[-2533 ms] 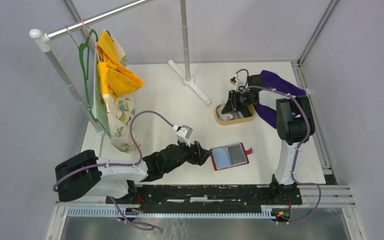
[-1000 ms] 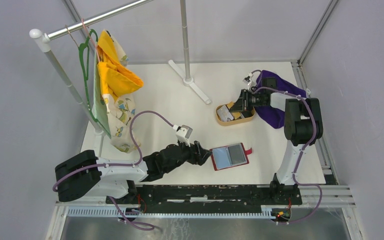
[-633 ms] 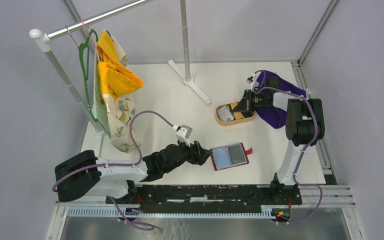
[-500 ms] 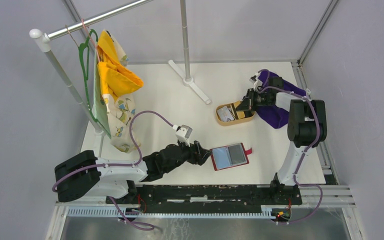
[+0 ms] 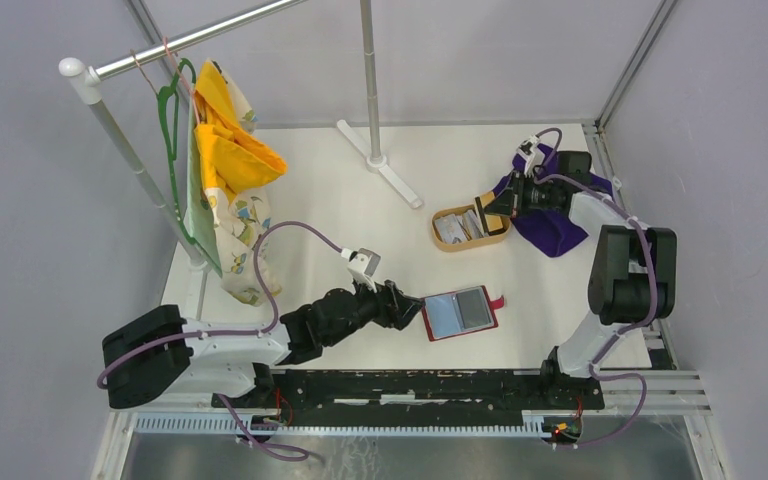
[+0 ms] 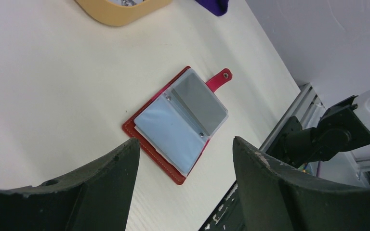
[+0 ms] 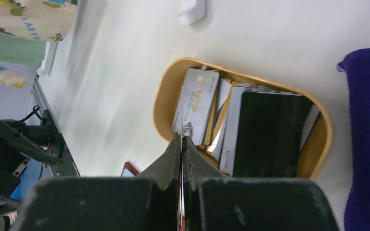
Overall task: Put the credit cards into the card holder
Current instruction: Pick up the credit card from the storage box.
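The card holder [image 5: 460,312] [image 6: 180,126] lies open on the table, red, with a pale blue and a grey card under its clear pockets. My left gripper [image 5: 415,311] [image 6: 185,142] is open, well above the table by the holder's left edge, not touching it. Several credit cards, among them a black one [image 7: 270,130] and a silvery one [image 7: 200,103], lie in the tan oval tray [image 5: 443,240] [image 7: 164,96]. My right gripper [image 5: 490,203] [image 7: 182,138] is shut on a thin card [image 7: 181,110], seen edge-on above the tray's rim.
A purple cloth [image 5: 555,225] [image 7: 366,96] lies right of the tray under the right arm. A clothes rack with hanging garments [image 5: 225,170] stands at the left. A pole's white foot [image 5: 380,165] rests at the back centre.
My right gripper has shut on a card in the tray, and it has drawn back to the right and up with it. The left arm has barely moved.
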Robot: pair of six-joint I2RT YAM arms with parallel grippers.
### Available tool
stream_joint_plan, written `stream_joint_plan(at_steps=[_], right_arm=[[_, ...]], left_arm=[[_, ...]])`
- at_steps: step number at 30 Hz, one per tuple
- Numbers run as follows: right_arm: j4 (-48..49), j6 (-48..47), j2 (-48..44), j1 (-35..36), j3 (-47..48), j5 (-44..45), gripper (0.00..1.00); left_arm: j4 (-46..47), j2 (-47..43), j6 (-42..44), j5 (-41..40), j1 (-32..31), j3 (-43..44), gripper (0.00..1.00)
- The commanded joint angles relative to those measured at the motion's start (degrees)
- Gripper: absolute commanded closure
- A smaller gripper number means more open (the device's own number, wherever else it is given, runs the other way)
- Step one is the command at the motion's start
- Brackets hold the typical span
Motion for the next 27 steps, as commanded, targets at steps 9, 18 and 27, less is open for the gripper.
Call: stream_joint_plan(at_steps=[9, 18, 27], right_arm=[[22.0, 10.4, -19.5, 1.6, -18.5, -18.4, 1.0], [39.7, 17.5, -31.7, 9.9, -31.3, -20.3, 1.0], [40.4, 17.5, -33.3, 16.2, -32.5, -21.2, 1.0]], left_arm=[[13.6, -2.4, 1.2, 4.2, -0.1, -2.4, 0.19], [16.3, 3.5, 3.7, 4.9, 0.0, 2.1, 0.18], [24.6, 12.8, 1.7, 10.6, 2.0, 5.9, 0.23]])
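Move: The right gripper already holds the gold card, raised over the storage box, whose middle lies about 4 cm to its left, level fore and aft, some 8 cm below. The card holder lies open about 17 cm back, 7 cm to the left and 10 cm down; the purple cloth is roughly 9 cm ahead and 14 cm to the right. From the left gripper the holder is about 5 cm ahead, 10 cm right and 10 cm below. Keep the right fingers shut on the card and sweep it back some 17 cm from the storage box towards the card holder, going left and climbing about 8 cm too, while the wrist swings counter-clockwise and levels until the fingers point left. Lift the empty left gripper about 3 cm, then shift it 4 cm right, fingers still wide open. ##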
